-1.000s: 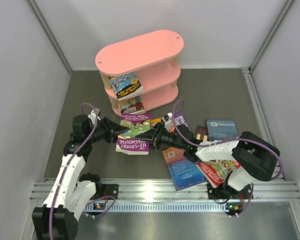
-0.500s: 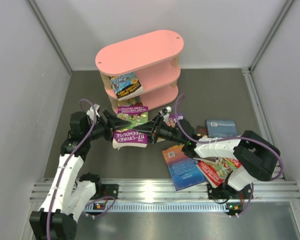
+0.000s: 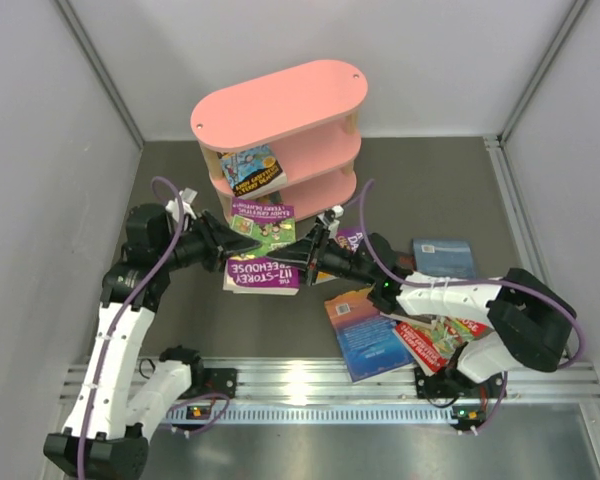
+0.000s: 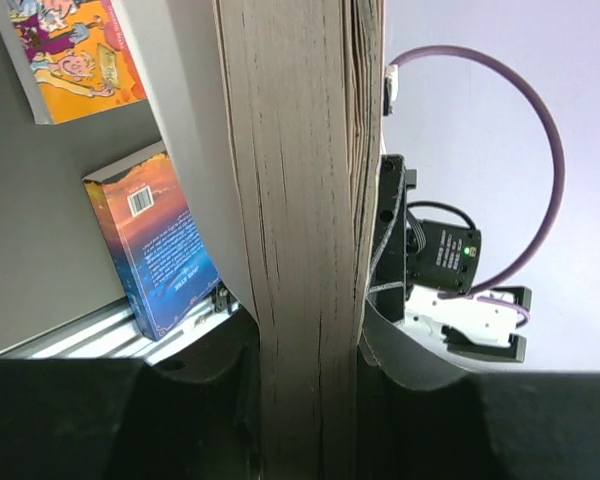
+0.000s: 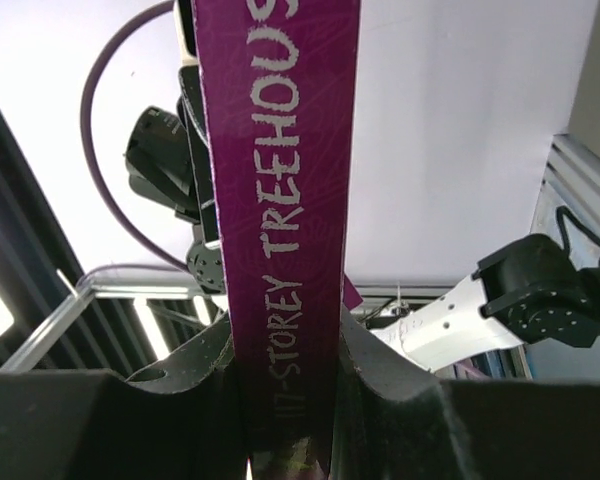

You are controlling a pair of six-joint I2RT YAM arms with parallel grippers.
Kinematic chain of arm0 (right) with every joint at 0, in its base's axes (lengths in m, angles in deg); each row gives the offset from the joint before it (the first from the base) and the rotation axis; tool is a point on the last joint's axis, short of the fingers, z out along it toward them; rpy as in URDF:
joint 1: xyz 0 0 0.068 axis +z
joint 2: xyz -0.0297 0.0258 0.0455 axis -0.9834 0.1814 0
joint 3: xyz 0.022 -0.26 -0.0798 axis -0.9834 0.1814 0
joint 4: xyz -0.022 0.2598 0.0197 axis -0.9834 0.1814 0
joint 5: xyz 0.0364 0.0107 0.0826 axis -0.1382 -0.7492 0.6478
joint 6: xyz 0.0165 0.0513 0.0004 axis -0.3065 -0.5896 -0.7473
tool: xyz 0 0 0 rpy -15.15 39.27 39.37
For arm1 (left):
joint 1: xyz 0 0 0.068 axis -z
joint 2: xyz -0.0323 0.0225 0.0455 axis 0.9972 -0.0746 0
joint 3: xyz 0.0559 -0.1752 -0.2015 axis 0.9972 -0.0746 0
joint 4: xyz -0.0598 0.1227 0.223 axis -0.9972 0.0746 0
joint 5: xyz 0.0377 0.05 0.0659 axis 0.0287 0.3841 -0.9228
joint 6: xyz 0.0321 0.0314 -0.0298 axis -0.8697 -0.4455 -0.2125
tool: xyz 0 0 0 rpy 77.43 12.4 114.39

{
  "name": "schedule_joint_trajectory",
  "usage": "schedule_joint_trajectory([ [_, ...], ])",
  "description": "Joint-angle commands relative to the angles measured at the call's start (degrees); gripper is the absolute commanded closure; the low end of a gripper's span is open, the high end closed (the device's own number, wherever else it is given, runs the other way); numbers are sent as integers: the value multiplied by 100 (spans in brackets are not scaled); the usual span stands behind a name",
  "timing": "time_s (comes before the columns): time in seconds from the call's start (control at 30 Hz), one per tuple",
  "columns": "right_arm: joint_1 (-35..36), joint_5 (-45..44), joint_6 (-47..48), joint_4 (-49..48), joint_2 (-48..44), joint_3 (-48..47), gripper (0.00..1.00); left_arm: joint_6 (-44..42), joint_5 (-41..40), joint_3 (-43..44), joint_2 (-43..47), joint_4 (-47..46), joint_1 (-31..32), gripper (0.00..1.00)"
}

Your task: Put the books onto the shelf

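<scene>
A thick purple book (image 3: 265, 262) with "Treehouse" on its cover hangs above the floor just in front of the pink shelf (image 3: 280, 105). My left gripper (image 3: 236, 246) is shut on its left edge. In the left wrist view the page edges (image 4: 305, 200) run up between the left gripper's (image 4: 308, 405) jaws. My right gripper (image 3: 306, 262) is shut on its right edge. In the right wrist view the purple spine (image 5: 285, 200) is clamped in the right gripper (image 5: 288, 405). Another book (image 3: 252, 168) leans on the shelf's middle tier.
Loose books lie on the dark floor to the right: a blue one (image 3: 365, 335), a red one (image 3: 435, 342), a grey-blue one (image 3: 443, 258) and a purple one (image 3: 356, 240) behind the right arm. White walls close in the sides. An aluminium rail (image 3: 320, 385) runs along the near edge.
Both arms have carried the purple book up and back toward the shelf's lower tiers. The left arm has risen and stretched out.
</scene>
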Motion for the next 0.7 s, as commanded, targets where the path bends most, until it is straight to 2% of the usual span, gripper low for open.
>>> schedule_joint_trajectory([
  [0.0,-504,-170,142,-448,-618,-344,93,-856,-775,900,3,589,-187,100],
  [0.03,-565,-126,195,-333,-679,-415,84,-970,-784,1095,-93,589,-187,100],
  [0.07,-583,-30,317,-210,-723,-485,57,-1023,-802,1297,-172,589,-178,100],
  [0.1,-618,24,380,-96,-767,-634,43,-1067,-828,1708,-251,589,-187,100],
  [0.13,-679,129,432,184,-864,-696,24,-1111,-933,1921,-452,589,-187,100],
  [0.2,-758,226,608,458,-961,-863,13,-1112,-1065,2543,-673,562,-187,100],
  [0.33,-1048,419,732,932,-1365,-846,5,-936,-1188,3530,-1402,220,-187,100],
  [0.67,-1629,499,908,1855,-2859,111,2,-216,-1339,5472,-3300,-1194,-336,100],
])
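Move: The purple book is already pinched between both grippers, a side edge in each. The left half of the pink shelf's top board lies about 20 cm ahead of the left hand, 3 cm to its left and a few centimetres higher; from the right hand it is roughly 22 cm ahead and 11 cm left. The blue treehouse book on the upper tier sits some 16 cm straight ahead of the left hand, 8 cm below. Keep the left gripper shut on the purple book and raise it about 19 cm, swinging it forward some 14 cm towards the top board's left end, fingers tipping up about 25 degrees and turning slightly counter-clockwise. Just after the lift starts, open the right gripper wide, let go of the book's right edge and withdraw about 11 cm right and as far up. ##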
